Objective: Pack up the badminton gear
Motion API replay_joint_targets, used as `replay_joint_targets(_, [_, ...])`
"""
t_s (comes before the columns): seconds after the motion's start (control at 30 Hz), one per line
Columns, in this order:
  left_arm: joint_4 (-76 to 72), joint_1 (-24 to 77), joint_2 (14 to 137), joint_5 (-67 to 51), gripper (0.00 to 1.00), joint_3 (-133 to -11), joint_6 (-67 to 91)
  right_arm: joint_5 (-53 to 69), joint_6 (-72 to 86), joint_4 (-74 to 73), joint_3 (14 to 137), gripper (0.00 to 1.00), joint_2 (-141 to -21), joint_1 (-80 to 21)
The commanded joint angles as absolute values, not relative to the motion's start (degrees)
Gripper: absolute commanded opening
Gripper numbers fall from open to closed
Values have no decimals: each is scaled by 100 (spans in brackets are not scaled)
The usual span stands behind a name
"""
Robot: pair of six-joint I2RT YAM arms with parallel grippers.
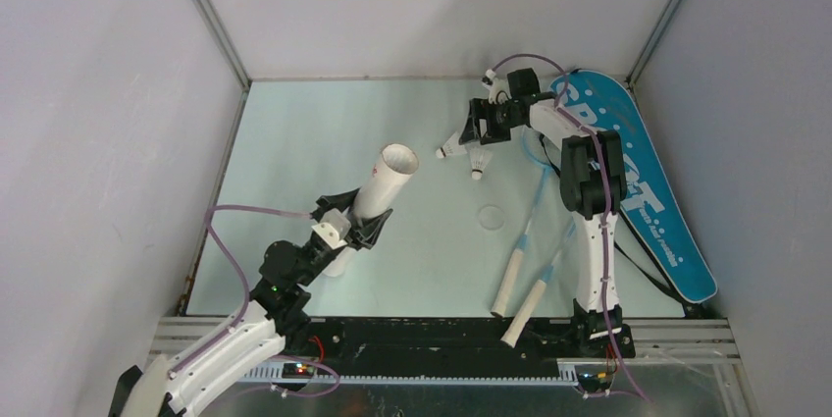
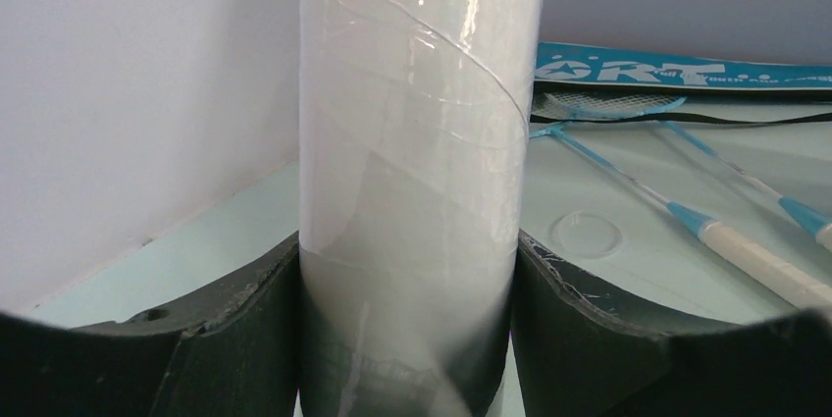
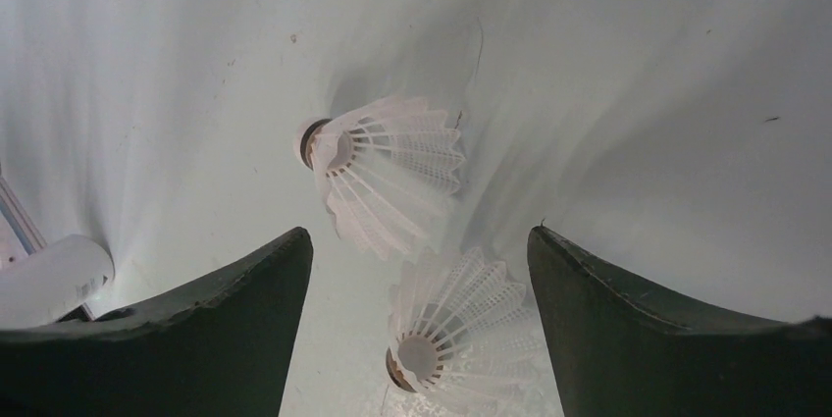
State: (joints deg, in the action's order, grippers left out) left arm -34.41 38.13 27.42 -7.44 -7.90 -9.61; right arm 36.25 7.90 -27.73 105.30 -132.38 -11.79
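My left gripper (image 1: 365, 219) is shut on the long white tube (image 1: 385, 186), holding it tilted with its open end up. In the left wrist view both jaws press the tube (image 2: 407, 142). My right gripper (image 1: 481, 130) is open at the back of the table, above two white shuttlecocks (image 1: 478, 164). In the right wrist view one shuttlecock (image 3: 456, 329) lies between the jaws, touching neither, and the other (image 3: 388, 172) lies just beyond. Two rackets (image 1: 530, 231) lie side by side with their cream handles (image 1: 510, 285) toward me. The blue SPORT bag (image 1: 638, 177) lies on the right.
A small clear round lid (image 1: 490, 217) lies on the table left of the rackets. Grey walls close in the table on the left, back and right. The right arm stands over the racket heads and the bag's left edge.
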Motion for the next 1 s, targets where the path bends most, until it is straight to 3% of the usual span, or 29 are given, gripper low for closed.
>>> replay_joint_targets(0.0, [-3604,3824,2868,-707,68,-811,-1028,3946,605,-2831,10373,79,-13063,-1222])
replay_joint_targets(0.37, [-3541,3828,2714,-702,68,-747,-995,3733,447,-2874,9676,58,-12450,-1316])
replay_joint_targets(0.5, [-3523,3832,2690,-736,68,-746,-988,3585,465,-2661,9301,42,-12101,-1352])
replay_joint_targets(0.67, [-3490,3827,2680,-745,68,-760,-965,3503,535,-2534,8981,13,-11727,-1397])
replay_joint_targets(0.73, [-3478,3831,2674,-749,68,-764,-959,3465,558,-2520,8903,7,-11555,-1427])
replay_joint_targets(0.83, [-3455,3831,2657,-754,68,-765,-954,3348,547,-2461,8709,1,-11105,-1510])
replay_joint_targets(0.97, [-3469,3831,2681,-839,68,-759,-963,3084,356,-2255,8363,0,-10294,-1705])
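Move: The near shuttlecock, the one the right hand is after, lies about 7 cm back from its open fingers, 1 cm to the right and 3 cm below. The other shuttlecock is some 4 cm farther out than that one and 7 cm to its left; the clear lid lies about 15 cm back of the near shuttlecock and 4 cm to its right. From the left hand, the near shuttlecock is roughly 21 cm ahead, 26 cm right and 20 cm below. The right hand draws back about 8 cm over the table, first dipping some 2 cm to the near shuttlecock while its wide-open fingers close, then shutting them fully on the feathered skirt and rising to end about 5 cm above its starting height, the wrist hardly turning. The left hand stays in place and keeps its grip on the slanted tube, its open mouth up. ##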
